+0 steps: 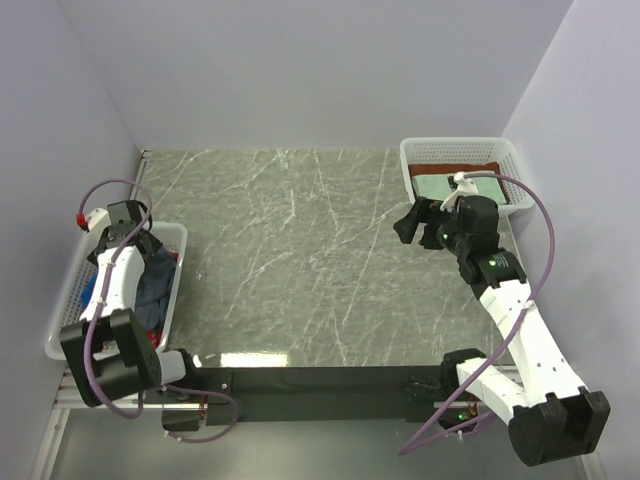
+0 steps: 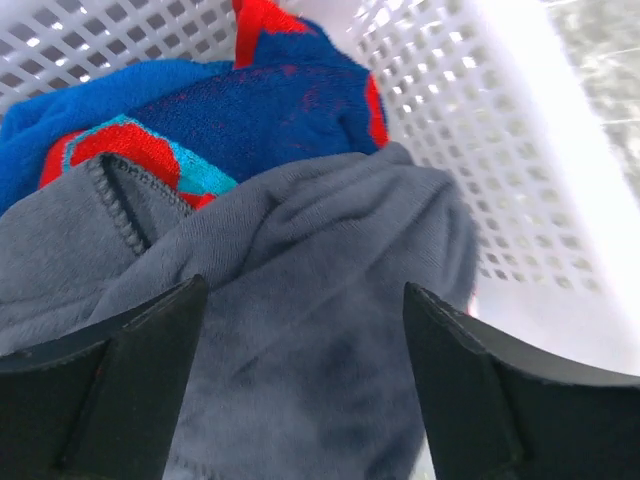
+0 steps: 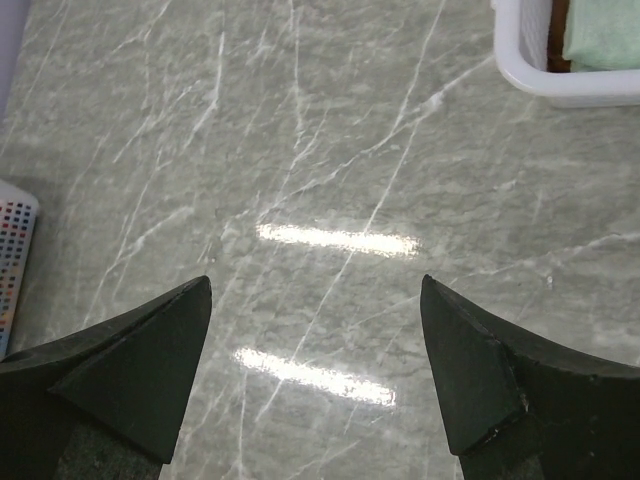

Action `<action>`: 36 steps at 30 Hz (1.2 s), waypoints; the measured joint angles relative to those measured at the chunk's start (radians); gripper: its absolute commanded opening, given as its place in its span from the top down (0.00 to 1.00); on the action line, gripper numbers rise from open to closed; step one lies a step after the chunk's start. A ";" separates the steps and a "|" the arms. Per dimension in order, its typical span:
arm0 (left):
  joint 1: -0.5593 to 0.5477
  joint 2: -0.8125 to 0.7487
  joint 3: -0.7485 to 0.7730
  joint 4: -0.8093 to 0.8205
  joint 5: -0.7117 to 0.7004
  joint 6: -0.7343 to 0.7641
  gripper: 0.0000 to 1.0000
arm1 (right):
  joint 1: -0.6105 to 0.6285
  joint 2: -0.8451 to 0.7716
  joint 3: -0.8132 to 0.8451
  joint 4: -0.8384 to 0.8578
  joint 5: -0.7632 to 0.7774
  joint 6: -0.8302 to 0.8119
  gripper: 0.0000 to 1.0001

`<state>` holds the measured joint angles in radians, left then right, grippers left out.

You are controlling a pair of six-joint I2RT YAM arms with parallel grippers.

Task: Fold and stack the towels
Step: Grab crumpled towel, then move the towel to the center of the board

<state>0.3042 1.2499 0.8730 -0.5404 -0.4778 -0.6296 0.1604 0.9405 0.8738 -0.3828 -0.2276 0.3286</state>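
A crumpled slate-blue towel (image 2: 300,250) lies in the left basket (image 2: 470,120) on top of a bright red and blue patterned towel (image 2: 250,110). My left gripper (image 2: 305,290) hovers right over the slate-blue towel, jaws wide apart, the cloth showing between them and nothing pinched. From above, that gripper (image 1: 135,235) is over the left basket (image 1: 70,290). My right gripper (image 1: 410,222) is open above the bare marble table (image 3: 300,150), left of the right basket (image 1: 455,148). That basket holds a folded mint-green towel (image 1: 440,187) on a rust-brown one (image 1: 480,168).
The right basket's corner (image 3: 540,85) with the green towel (image 3: 605,35) shows at the upper right of the right wrist view. The left basket's edge (image 3: 15,250) shows at its far left. Walls close in on three sides.
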 measured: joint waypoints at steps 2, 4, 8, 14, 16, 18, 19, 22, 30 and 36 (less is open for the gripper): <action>0.023 0.035 0.000 0.005 0.017 -0.003 0.23 | 0.007 -0.001 0.000 0.000 -0.003 0.000 0.09; 0.041 0.075 0.000 0.005 0.031 -0.011 0.35 | 0.012 -0.002 0.000 0.000 -0.003 0.000 0.09; 0.053 0.113 0.000 0.001 0.045 -0.016 0.68 | 0.012 -0.008 0.000 -0.001 -0.003 0.000 0.09; 0.049 0.065 -0.001 0.002 0.069 -0.010 0.99 | 0.012 -0.053 -0.016 -0.005 0.002 0.000 0.09; 0.034 0.027 -0.001 0.000 0.067 -0.006 0.99 | 0.012 -0.058 -0.018 -0.007 0.001 0.000 0.10; 0.009 -0.025 0.003 -0.002 0.062 -0.002 0.99 | 0.012 -0.060 -0.026 -0.003 -0.002 0.000 0.10; -0.007 -0.057 0.012 -0.007 0.061 0.002 0.99 | 0.012 -0.060 -0.032 -0.002 -0.004 0.000 0.10; -0.042 -0.109 0.082 -0.027 0.063 0.010 0.99 | 0.012 -0.053 -0.046 0.000 -0.013 0.001 0.10; -0.173 0.037 0.710 -0.145 0.101 0.027 0.99 | 0.023 -0.014 -0.047 0.000 -0.036 0.007 0.11; -0.369 0.292 1.346 -0.184 0.222 0.054 0.99 | 0.034 -0.017 -0.047 0.003 -0.036 0.022 0.11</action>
<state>-0.0643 1.5421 2.2192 -0.7242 -0.2562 -0.5758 0.1944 0.9237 0.8268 -0.3801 -0.2634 0.3508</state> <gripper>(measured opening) 0.035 0.893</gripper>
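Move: The crumpled grey towel spreads under the left hand's open fingers, its middle about 3 cm back, 3 cm to the right and 5 cm below. The red-and-blue cloth shows beyond it, roughly 3 cm ahead of the hand, 1 cm left and 6 cm below; the middle of the basket's right wall is some 13 cm right and 7 cm back. From the right hand, the grey towel lies around 60 cm left, 6 cm back and 16 cm lower. Down first, about 3 cm, the left hand sinks into the grey towel and shuts its fingers on a fold. Then it lifts fast and ever faster, over 40 cm up out of the basket, swinging forward and to the right, tipping the fingers upward by some 50 degrees and turning clockwise while keeping its pinch. ##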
